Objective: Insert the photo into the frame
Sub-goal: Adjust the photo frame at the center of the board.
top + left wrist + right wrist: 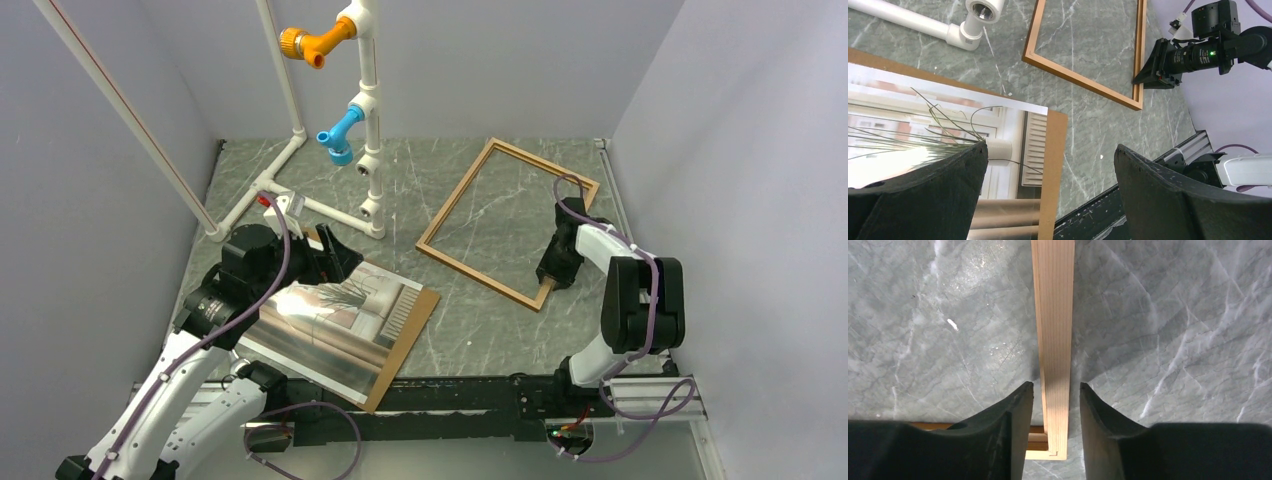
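The photo (340,320), a glossy print of a spiky plant, lies on a brown backing board (415,322) at the front left. My left gripper (335,255) hovers open over its far edge. In the left wrist view the wide jaws straddle the right edge of the photo (948,125) and hold nothing. The frame (478,275), thin light wood, lies flat at the centre right. My right gripper (548,285) is at its near right corner. In the right wrist view the fingers (1015,410) stand either side of the frame (1054,315) rail with a small gap on each side.
A white PVC pipe stand (365,120) with orange and blue fittings rises at the back left, its base pipes (963,30) just beyond the board. Grey walls close the table on three sides. A black rail (450,395) runs along the near edge.
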You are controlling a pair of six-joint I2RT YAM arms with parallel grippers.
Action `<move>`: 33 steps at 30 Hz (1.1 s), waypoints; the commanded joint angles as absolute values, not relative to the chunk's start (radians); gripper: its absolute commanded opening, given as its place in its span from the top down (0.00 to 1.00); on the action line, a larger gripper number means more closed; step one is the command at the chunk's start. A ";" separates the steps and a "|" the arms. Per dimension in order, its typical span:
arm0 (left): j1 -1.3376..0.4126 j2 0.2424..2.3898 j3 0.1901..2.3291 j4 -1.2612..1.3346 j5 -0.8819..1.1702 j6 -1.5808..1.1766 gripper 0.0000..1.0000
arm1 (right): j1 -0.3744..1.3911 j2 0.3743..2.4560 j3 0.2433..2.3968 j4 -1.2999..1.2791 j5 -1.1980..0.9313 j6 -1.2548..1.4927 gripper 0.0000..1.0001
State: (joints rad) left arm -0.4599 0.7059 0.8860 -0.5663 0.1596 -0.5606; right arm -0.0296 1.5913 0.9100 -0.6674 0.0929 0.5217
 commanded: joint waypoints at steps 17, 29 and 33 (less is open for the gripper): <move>-0.463 0.701 0.914 -0.575 0.143 -0.535 0.01 | 0.043 1.334 0.905 -0.611 0.029 0.444 0.01; -0.463 0.712 0.913 -0.572 0.147 -0.535 0.01 | 0.390 1.596 1.101 -0.647 0.158 0.445 0.00; -0.462 0.713 0.909 -0.572 0.146 -0.537 0.01 | 0.473 1.727 1.188 -0.652 0.150 0.434 0.00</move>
State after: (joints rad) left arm -0.4599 0.7128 0.8860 -0.5755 0.1524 -0.5571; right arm 0.4145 1.6413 1.0996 -0.6449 0.1299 0.4534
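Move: The right hand is down around the frame's right-hand rail, its fingers just loosened. The near-left rail's middle lies some 15 cm to its left, about 1 cm farther out and just below. The frame's near corner is roughly 5 cm back and 2 cm left; the photo lies about 46 cm left and 8 cm back. From the idle left hand that near-left rail's middle is some 26 cm right, 7 cm ahead and 25 cm below. Already loosened around the right-hand rail, the right hand's fingers spread wide and come free of the wood, rising about 6.5 cm and easing slightly forward. The hand then swings some 13 cm left over the frame's opening towards the near-left rail, sinking on the way, turning nearly 30 degrees counter-clockwise with the fingertips tilting a little outward. ##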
